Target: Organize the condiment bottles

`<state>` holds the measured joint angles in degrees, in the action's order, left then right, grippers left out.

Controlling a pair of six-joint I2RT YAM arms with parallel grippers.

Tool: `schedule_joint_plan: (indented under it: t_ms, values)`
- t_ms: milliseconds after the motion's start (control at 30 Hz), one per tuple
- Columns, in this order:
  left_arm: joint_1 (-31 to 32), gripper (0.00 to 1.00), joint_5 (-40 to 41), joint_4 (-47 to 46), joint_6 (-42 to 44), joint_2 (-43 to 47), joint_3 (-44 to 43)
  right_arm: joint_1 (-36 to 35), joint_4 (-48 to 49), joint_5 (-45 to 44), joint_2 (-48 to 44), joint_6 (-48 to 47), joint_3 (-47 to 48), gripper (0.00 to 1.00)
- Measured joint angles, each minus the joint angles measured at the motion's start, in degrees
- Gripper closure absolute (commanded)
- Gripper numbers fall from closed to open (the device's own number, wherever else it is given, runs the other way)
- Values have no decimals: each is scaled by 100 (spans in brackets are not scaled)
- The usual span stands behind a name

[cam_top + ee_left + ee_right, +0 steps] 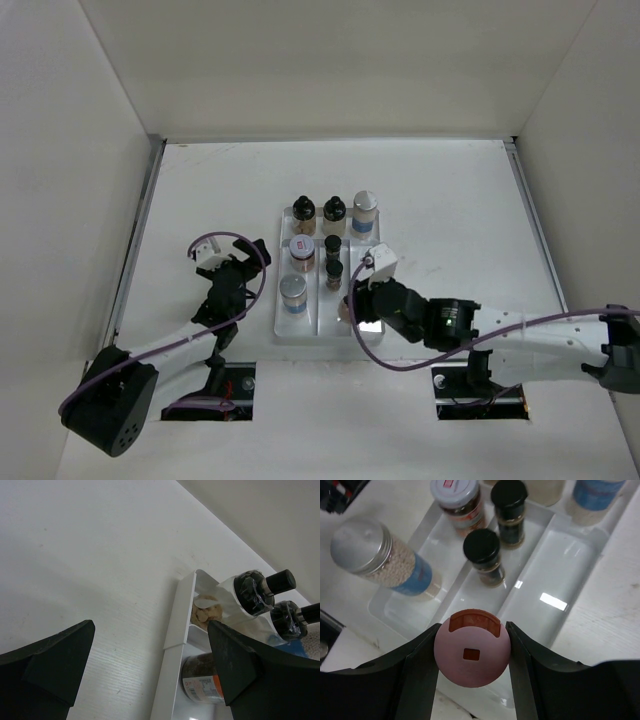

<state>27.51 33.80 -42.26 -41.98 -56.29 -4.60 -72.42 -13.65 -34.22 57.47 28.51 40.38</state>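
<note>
Several condiment bottles stand in the white divided tray [283,325]. At the far end are two black-capped jars [304,210] [333,212] and a silver-capped jar [365,206]. A red-labelled jar [301,250] and a silver-capped, blue-labelled jar [293,291] stand in the left compartment. Two small black-capped jars [334,258] stand in the middle one. My right gripper [472,655] is shut on a pink-capped jar [472,654] and holds it over the tray's near end, where it shows in the top view [345,311]. My left gripper [228,288] is open and empty, left of the tray.
White walls enclose the table on three sides. In the left wrist view the tray's left rim [172,640] lies between my open fingers, with the red-labelled jar [200,682] just behind it. Two cutouts [220,390] sit at the near edge.
</note>
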Motion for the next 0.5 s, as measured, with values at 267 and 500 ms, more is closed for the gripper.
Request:
schedule_joint_plan:
  t_ms: [267, 500]
  values:
    - [-127, 0, 0, 127, 0, 26, -31, -302, 981, 52, 1088, -68, -122, 47]
    - [-195, 0, -4, 219, -2, -87, -55, -299, 1856, 11, 1932, -236, -315, 41]
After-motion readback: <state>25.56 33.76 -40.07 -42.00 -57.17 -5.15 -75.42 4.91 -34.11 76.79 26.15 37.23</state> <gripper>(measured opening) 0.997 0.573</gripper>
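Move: The right hand holds the pink-capped bottle; the free near end of the tray's middle channel lies about 5 cm to its left and some 14 cm below. The nearer black-capped bottle stands about 8 cm ahead and 5 cm left, the farther one 14 cm ahead and 5 cm left. The silver-lidded blue-label jar is about 3 cm ahead and 14 cm left. From the left hand, that free spot lies roughly 13 cm back, 21 cm right and 8 cm below. Keeping its grip on the pink-capped bottle by the cap, the right hand lowers it about 7 cm while shifting some 5 cm left, down into the middle channel's near end, behind the black-capped pair. The leftward shift eases off as the descent goes on; the wrist hardly turns and the fingers stay as they are. Whether the bottle meets the tray floor can't be seen. ##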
